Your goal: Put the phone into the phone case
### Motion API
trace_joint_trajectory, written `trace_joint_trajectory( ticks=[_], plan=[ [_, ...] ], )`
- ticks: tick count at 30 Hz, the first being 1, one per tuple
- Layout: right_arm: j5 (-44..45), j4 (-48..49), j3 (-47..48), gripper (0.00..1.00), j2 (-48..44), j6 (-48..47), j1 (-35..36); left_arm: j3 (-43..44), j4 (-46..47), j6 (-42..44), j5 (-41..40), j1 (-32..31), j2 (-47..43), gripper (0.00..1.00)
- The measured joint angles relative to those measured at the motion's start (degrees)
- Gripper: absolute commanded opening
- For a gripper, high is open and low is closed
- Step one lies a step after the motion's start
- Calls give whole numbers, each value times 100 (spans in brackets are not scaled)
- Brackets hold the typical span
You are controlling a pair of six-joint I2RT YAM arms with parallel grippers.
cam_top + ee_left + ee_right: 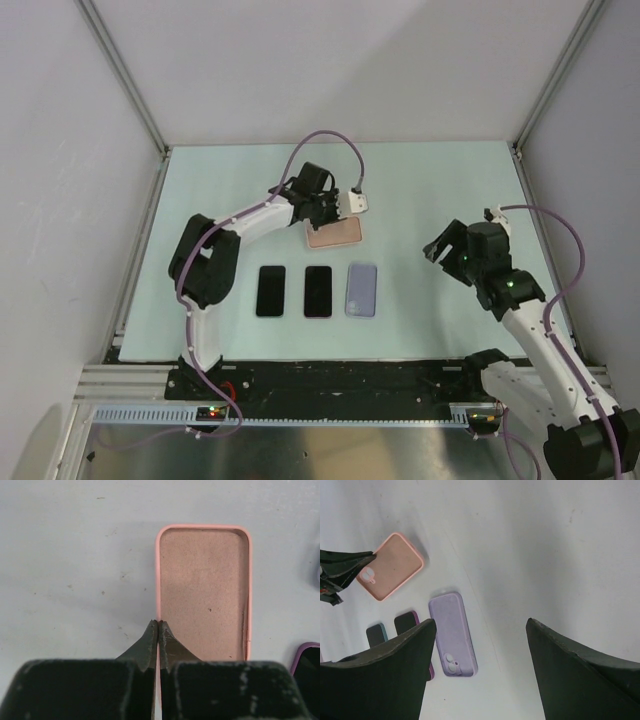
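Observation:
An empty pink phone case [336,236] is held open side up above the table behind the row of phones. My left gripper [322,220] is shut on its long rim; in the left wrist view the fingertips [158,625] pinch the left rim of the pink case [205,585]. Two dark phones [270,290] [318,291] lie screen up side by side at the front. One has a purple edge [306,664]. My right gripper [441,247] is open and empty, hovering to the right of the row, its jaws wide apart [481,625].
A lilac case [361,290] lies right of the phones, its camera cutout showing in the right wrist view [452,632]. That view also shows the pink case [390,566] and both phones [376,634] [407,621]. Metal frame posts stand at the back corners.

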Motion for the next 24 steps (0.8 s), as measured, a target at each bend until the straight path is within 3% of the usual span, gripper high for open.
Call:
trace_joint_trajectory(
  ticks=[3,6,10,11,14,15,18,24],
  plan=[
    [63,96,0,80,160,20,192,-96,-4,170,42,0,15,7],
    [133,166,0,80,315,37,352,-181,-7,310,85,-4,17,27],
    [212,232,0,81,531,63,570,-258,-2,428,109,-11,17,43],
    [243,238,0,81,577,68,632,-264,-2,448,107,-11,17,49],
    [291,275,0,82,688,76,774,-297,39,457,92,-15,17,87],
    [293,289,0,82,717,76,815,-299,57,376,76,-15,17,93],
    [308,389,0,81,835,72,1014,-221,129,-122,-37,11,17,99],
    [332,680,0,81,1366,79,1613,295,308,-2658,-695,238,-284,100]
  ],
)
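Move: The left gripper still pinches the pink case by its far long wall. The case's landing spot is centred about 5 cm back, 2 cm right and 2 cm below. From this hand the middle black phone lies about 19 cm back and 2 cm left, the purple case 19 cm back and 9 cm right. From the right hand the purple case is roughly 15 cm left, 7 cm back and 11 cm down, the pink case 23 cm left and 7 cm ahead. Lower the left hand about 2 cm with the pink case, easing it slightly back, and spread the fingers wide to let go of its wall. Then lift clear some 6 cm, drifting forward and turning about 30 degrees counter-clockwise. Meanwhile bring the open right gripper about 8 cm left and 4 cm down, towards the purple case, touching nothing. ##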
